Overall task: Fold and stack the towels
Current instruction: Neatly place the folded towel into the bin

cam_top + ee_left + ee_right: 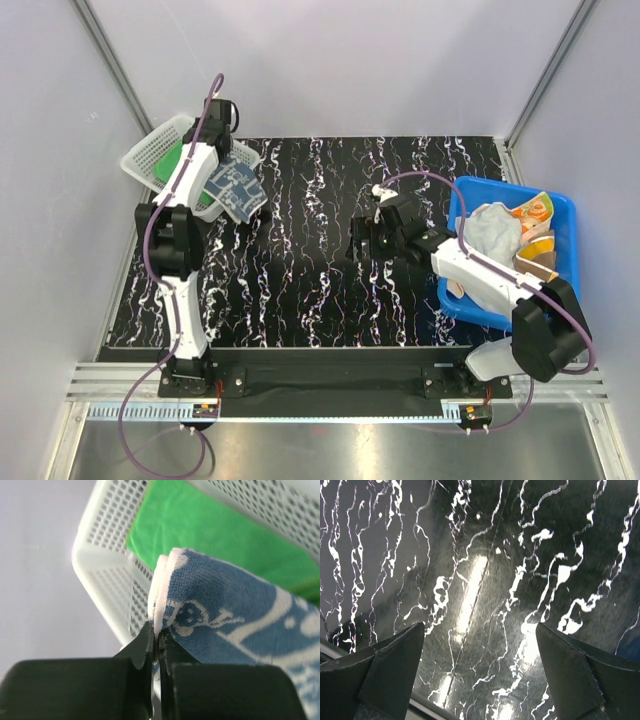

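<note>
My left gripper (159,632) is shut on the white-hemmed folded edge of the navy towel (235,610) with a pale pattern. In the top view this towel (236,190) hangs over the right rim of the white mesh basket (150,150). A plain green towel (200,525) lies inside the basket. My right gripper (480,645) is open over the bare black marbled table (470,555), near the middle (360,240), with nothing between its fingers. More towels, a pale grey one (495,228) and an orange printed one (536,210), sit crumpled in the blue tub (565,205).
The basket stands at the table's far left corner against the wall. The blue tub fills the right side, with the right arm (480,275) crossing over its near edge. A yellow and brown cloth (540,258) also lies in the tub.
</note>
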Controlling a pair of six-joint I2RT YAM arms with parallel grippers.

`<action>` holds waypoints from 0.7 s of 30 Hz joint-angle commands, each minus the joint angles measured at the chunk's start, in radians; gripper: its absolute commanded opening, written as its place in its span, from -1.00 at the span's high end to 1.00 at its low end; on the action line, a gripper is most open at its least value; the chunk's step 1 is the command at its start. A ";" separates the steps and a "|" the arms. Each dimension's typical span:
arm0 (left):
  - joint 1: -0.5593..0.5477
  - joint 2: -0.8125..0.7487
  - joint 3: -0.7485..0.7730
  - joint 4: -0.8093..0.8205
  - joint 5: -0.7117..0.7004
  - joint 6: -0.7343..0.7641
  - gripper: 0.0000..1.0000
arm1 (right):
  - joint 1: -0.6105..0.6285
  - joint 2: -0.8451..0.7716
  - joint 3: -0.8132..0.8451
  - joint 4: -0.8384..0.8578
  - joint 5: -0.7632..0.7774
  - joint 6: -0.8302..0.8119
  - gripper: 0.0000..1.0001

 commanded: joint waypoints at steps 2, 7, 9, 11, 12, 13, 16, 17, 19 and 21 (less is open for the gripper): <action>0.049 0.080 0.138 0.083 -0.029 0.081 1.00 | 0.004 0.027 0.081 0.057 0.034 -0.055 -0.99; 0.101 0.150 0.215 0.110 -0.022 0.112 1.00 | 0.006 0.053 0.097 0.061 0.030 -0.065 -0.99; 0.103 0.157 0.202 0.190 -0.008 0.140 1.00 | 0.006 0.067 0.103 0.060 0.040 -0.073 -0.99; 0.132 0.187 0.206 0.274 0.009 0.183 1.00 | 0.004 0.085 0.103 0.060 0.044 -0.082 -0.99; 0.138 0.221 0.237 0.288 0.030 0.192 1.00 | 0.004 0.093 0.103 0.064 0.044 -0.085 -1.00; 0.143 0.241 0.257 0.296 0.049 0.190 1.00 | 0.003 0.098 0.101 0.067 0.041 -0.085 -1.00; 0.164 0.328 0.361 0.324 0.023 0.181 0.66 | 0.001 0.130 0.103 0.077 0.033 -0.087 -0.99; 0.164 0.339 0.364 0.363 -0.030 0.184 0.35 | 0.001 0.145 0.108 0.072 0.033 -0.090 -0.99; 0.158 0.336 0.341 0.399 -0.089 0.172 -0.68 | 0.003 0.161 0.117 0.058 0.034 -0.093 -1.00; 0.150 0.298 0.315 0.402 -0.112 0.138 -0.98 | 0.001 0.165 0.135 0.028 0.047 -0.096 -0.99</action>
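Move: The blue towel is pinched by one edge in the left hand and trails to the hand's right, its middle some 8 cm back, 9 cm right and 6 cm lower. The white bin it is going into has its middle about 5 cm ahead of the left hand, neither left nor right, and 15 cm below; the green towel lies in the bin about 3 cm ahead of the hand, 16 cm down. From the right hand, the bin is some 22 cm ahead, 46 cm left and 7 cm lower. The blue towel is drawn by its pinched edge across the bin towards the bin's left corner, the left hand carrying it about 10 cm left and 9 cm forward while sinking slightly. Near the end the fingers spring wide open and let go of it. The open, empty right hand edges about 2 cm forward, then sinks some 3 cm over the bare table. ##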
